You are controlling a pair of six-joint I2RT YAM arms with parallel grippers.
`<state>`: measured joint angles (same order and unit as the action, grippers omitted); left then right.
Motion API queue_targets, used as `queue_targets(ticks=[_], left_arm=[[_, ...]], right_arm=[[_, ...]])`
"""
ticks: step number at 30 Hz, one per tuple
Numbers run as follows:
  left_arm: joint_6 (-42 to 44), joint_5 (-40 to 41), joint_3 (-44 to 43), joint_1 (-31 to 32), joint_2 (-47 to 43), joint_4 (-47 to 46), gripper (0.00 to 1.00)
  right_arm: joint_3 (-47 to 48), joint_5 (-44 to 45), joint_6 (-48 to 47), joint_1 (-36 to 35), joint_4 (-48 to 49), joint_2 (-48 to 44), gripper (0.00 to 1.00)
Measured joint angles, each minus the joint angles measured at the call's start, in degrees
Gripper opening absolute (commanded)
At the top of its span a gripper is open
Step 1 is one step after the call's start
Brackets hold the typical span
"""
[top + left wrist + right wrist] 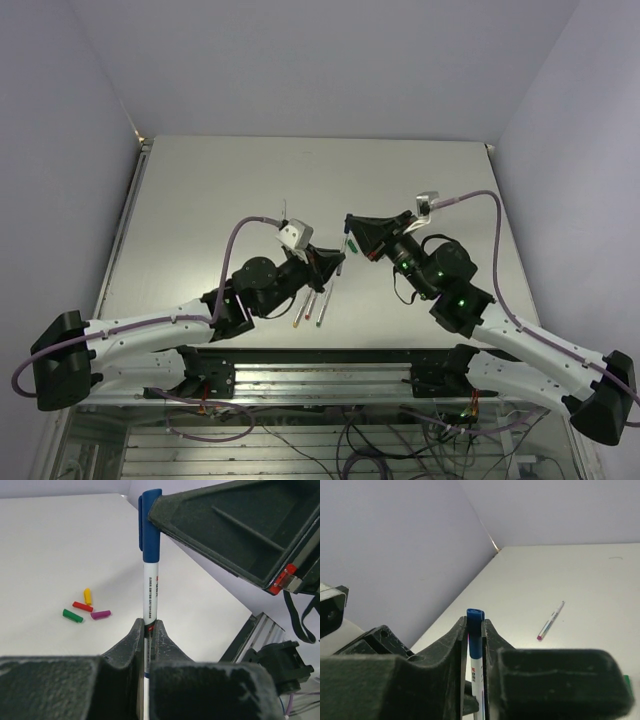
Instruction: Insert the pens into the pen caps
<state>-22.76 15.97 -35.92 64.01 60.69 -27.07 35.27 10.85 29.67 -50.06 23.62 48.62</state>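
Observation:
A pale pen [150, 592] stands between my two grippers above the table. My left gripper [148, 625] is shut on its lower barrel. A blue pen cap [149, 525] sits on its upper end, and my right gripper [475, 622] is shut on that blue cap [475, 635], its fingers pressed against both sides. In the top view the grippers meet tip to tip, left [335, 265] and right [350, 228]. Green [72, 615], red [82, 606], yellow [87, 596] and magenta [100, 614] caps lie together on the table.
Three more pens [311, 306] lie side by side near the table's front edge, under the left arm. Another pen with a magenta tip [551, 620] lies alone farther out. The metal rail [320, 375] runs along the near edge.

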Motion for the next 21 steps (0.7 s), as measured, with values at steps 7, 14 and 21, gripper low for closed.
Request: queue_targets(ticks=[7,14,21], left_arm=[[-3.08,4.94,0.00,-1.51,-1.99,-0.26,0.07],[-5.79,9.94,-0.74,-3.13,-0.87,7.85,0.07],[-7.48,8.15,-6.64,-20.65,7.54,16.35,0.07]], right_arm=[[5.46,3.52,-5.09,-1.68,-5.18,0.83,0.33],[7.30,9.27,-7.87,-1.70,-4.70,-3.52,0.38],[6.03,16.02,-5.16,-1.70,-7.74,-4.24,0.45]])
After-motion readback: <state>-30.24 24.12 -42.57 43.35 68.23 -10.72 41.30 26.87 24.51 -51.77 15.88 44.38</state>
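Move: The left hand still holds the pen by its barrel, the blue cap about 6 cm above its fingers; the right fingers close around that cap, right at their own hand point. From the left hand a loose pen with a magenta end lies some 25 cm ahead, 15 cm left, and the green cap about 20 cm ahead, 5 cm right, both roughly 26 cm below. The right fingers open and let go of the blue cap, the hand rising some 6 cm and easing right by about 5 cm, then sinking a little as it turns clockwise. The left, keeping its grip on the pen, lifts slightly, then sweeps forward, left and down towards the loose pen, swinging some 30 degrees counter-clockwise and tipping down. ##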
